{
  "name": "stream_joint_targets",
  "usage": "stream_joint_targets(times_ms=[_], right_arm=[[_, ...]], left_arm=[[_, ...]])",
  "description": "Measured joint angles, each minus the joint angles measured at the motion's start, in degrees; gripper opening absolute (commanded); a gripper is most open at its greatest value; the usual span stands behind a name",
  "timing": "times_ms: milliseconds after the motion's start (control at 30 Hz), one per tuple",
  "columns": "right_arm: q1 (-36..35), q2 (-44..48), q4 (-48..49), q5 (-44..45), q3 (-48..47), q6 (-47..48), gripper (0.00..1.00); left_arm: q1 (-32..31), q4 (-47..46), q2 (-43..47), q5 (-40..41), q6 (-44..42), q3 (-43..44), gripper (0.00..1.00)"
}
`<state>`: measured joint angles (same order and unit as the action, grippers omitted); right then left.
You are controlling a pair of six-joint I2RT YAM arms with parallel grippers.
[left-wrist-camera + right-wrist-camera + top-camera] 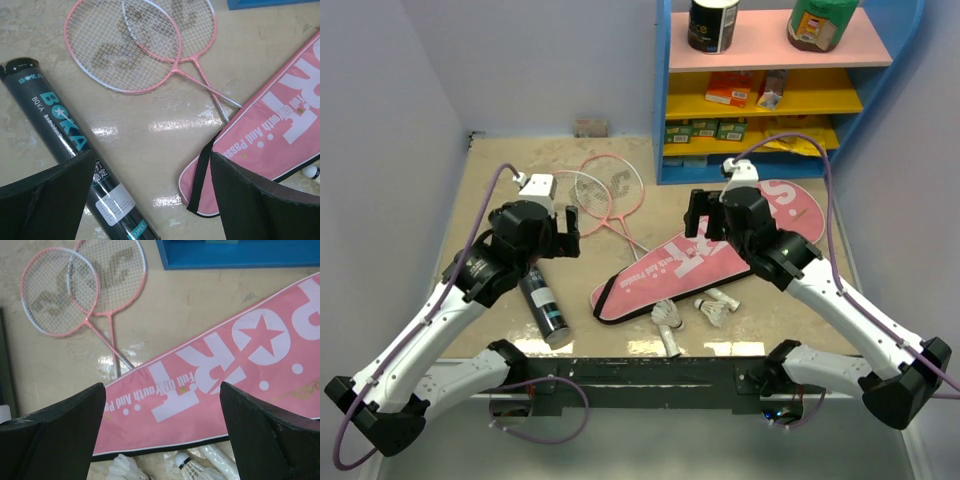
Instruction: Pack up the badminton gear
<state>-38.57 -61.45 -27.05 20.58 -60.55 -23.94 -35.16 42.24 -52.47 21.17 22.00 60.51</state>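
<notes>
Two pink-framed rackets (603,190) lie with heads overlapping at the back middle of the table, shafts running to the pink "SPORT" bag (705,258), which lies flat. Two white shuttlecocks (668,317) (716,308) lie just in front of the bag. The black shuttle tube (543,300) lies at the front left. My left gripper (568,228) is open and empty, hovering above the table between tube (57,132) and bag (272,132). My right gripper (700,222) is open and empty above the bag (225,370), with shuttlecocks (192,471) below it.
A blue shelf unit (665,100) with boxes and jars stands at the back right, its base close to the bag's wide end. Walls close in on the left and back. A small box (591,127) sits by the back wall.
</notes>
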Motion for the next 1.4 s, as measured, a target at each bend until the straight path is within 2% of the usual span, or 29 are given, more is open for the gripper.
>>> stream_joint_targets(times_ms=[133, 300, 400, 600, 733, 1000, 1167, 1400], right_arm=[[0.0, -1.7, -0.15, 1.4, -3.67, 0.11, 0.99], [0.0, -0.92, -0.63, 0.68, -1.53, 0.7, 0.99], [0.0, -1.99, -1.46, -0.55, -1.14, 0.83, 0.99], [0.0, -4.76, -1.42, -5.68, 0.07, 0.74, 0.99], [0.0, -4.5, -0.37, -10.19, 2.84, 0.15, 0.99], [0.0, -4.46, 2.19, -15.61, 5.38, -0.76, 0.99], [0.0, -3.63, 2.4, -16.31, 6.58, -0.7, 0.99], [0.0, -0.46, 2.27, -16.31, 7.65, -0.68, 0.99]], left_arm=[[0.0, 3.39, 0.15, 3.67, 4.81, 1.9, 1.0], [0.24, 8.07, -0.35, 8.79, 10.95, 2.05, 1.0], [2.95, 9.14, -2.71, 9.51, 12.11, 2.05, 1.0], [20.57, 4.2, -10.03, 6.05, 10.91, -1.38, 1.0], [27.04, 0.57, -15.54, 4.39, 9.66, -3.76, 1.0], [39.39, -7.89, -23.8, -4.28, 6.23, -6.03, 1.0], [43.21, -12.72, -29.38, -9.88, 2.58, -5.4, 1.0], [43.85, -16.68, -37.62, -14.12, -0.81, -1.46, 1.0]])
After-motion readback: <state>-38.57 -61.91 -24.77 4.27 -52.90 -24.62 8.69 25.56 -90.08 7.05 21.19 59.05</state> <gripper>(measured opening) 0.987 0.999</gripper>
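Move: The shuttlecock tube lies slanting on the table, its middle roughly 12 cm to the left hand's left, only about 2 cm ahead and some 21 cm below, with the far end reaching farther out and left. Table-level neighbours of the left hand: the rackets, about 22 cm ahead and 5 cm right; the pink bag's middle, some 7 cm ahead and 34 cm right. From the right hand the tube is about 38 cm left and 2 cm back. The tube's far end is where the left hand heads: it swings about 18 cm left while sinking some 17 cm, reaching forward mostly late, turning counter-clockwise some 35 degrees into line with the tube and tipping farther down. Its fingers stay wide open above the tube. The right hand, still open over the bag, sinks and eases back and left, turning slightly counter-clockwise. ##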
